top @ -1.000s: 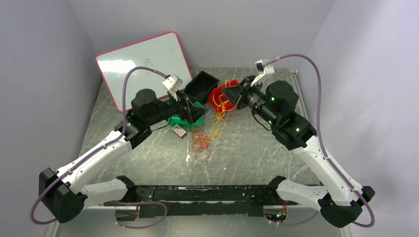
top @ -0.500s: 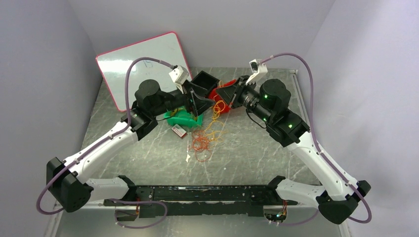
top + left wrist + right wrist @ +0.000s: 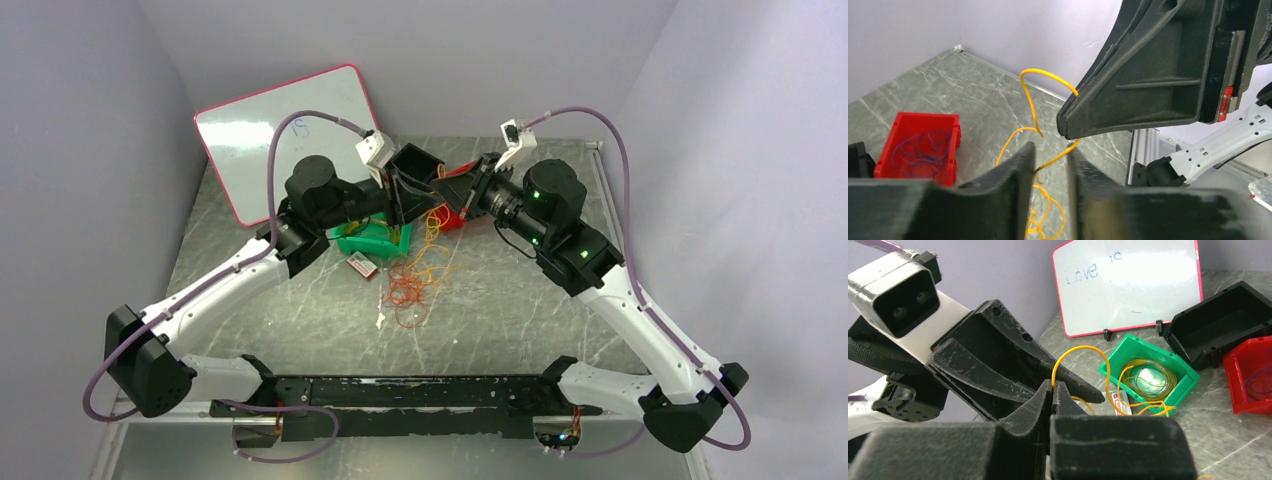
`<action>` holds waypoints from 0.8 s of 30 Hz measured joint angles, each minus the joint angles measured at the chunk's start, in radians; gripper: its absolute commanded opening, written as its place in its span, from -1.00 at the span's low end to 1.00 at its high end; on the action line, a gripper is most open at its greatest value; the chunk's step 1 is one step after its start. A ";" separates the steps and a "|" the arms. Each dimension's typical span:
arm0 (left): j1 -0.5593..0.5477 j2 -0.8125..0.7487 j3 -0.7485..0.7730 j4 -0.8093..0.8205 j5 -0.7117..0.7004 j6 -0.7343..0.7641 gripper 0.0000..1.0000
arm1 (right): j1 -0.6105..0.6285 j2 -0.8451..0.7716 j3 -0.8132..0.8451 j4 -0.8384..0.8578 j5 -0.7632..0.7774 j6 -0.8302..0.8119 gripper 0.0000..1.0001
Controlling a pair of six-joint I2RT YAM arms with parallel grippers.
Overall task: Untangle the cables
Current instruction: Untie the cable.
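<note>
The cables are a loose tangle of orange and red loops (image 3: 407, 290) on the table, with yellow strands (image 3: 432, 228) rising from it. My right gripper (image 3: 1053, 386) is shut on one yellow cable (image 3: 1079, 348), which arcs up out of its tips. My left gripper (image 3: 1050, 154) is right beside it, tip to tip. Its jaws stand narrowly open with that yellow cable (image 3: 1031, 102) crossing the gap and touching the left finger (image 3: 1015, 167). From above, the left gripper (image 3: 402, 200) and the right gripper (image 3: 446, 192) meet over the bins at the back.
A green bin (image 3: 1182, 371) holds a coil of yellow cable. A black bin (image 3: 1220, 325) and a red bin (image 3: 915, 125) with bluish loops stand nearby. A whiteboard (image 3: 290, 130) leans at the back left. A small card (image 3: 362, 266) lies by the green bin.
My left gripper has swung right and back to meet the right gripper, and its jaws have narrowed around the yellow cable. The right gripper has shifted slightly left, still shut.
</note>
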 measured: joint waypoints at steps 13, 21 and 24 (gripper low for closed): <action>-0.004 -0.020 0.000 -0.040 0.004 0.023 -0.86 | 0.000 -0.047 -0.085 0.055 0.064 -0.042 -0.38; -0.004 -0.031 0.042 -0.140 -0.006 0.061 -0.86 | 0.000 -0.317 -0.405 0.198 0.134 -0.231 0.08; -0.004 -0.031 0.063 -0.171 -0.005 0.069 -0.86 | 0.000 -0.356 -0.479 0.257 0.149 -0.311 0.09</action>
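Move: The left hand's open fingers already straddle a strand of the yellow cable, right at the hand point; the right hand keeps another part of the yellow cable pinched at its own fingertips, just beside. Some 35 cm below, the orange cable lies about 3 cm ahead and 6 to the left of the left hand. The green bin stands about 24 cm ahead and 17 left of that hand, the red bin some 32 ahead and 9 right, both about as low. The left fingers shut and pinch the yellow cable close to the right fingertips, and the left hand then keeps that grip almost in place, easing only about 1 cm back and to the left. Once the left has closed, the right hand opens to about half, lets go of the yellow cable and draws away from the left hand, to the right and down by some 9 cm in all, its fingers tipping upward and turning slightly clockwise, some 20 degrees altogether. ##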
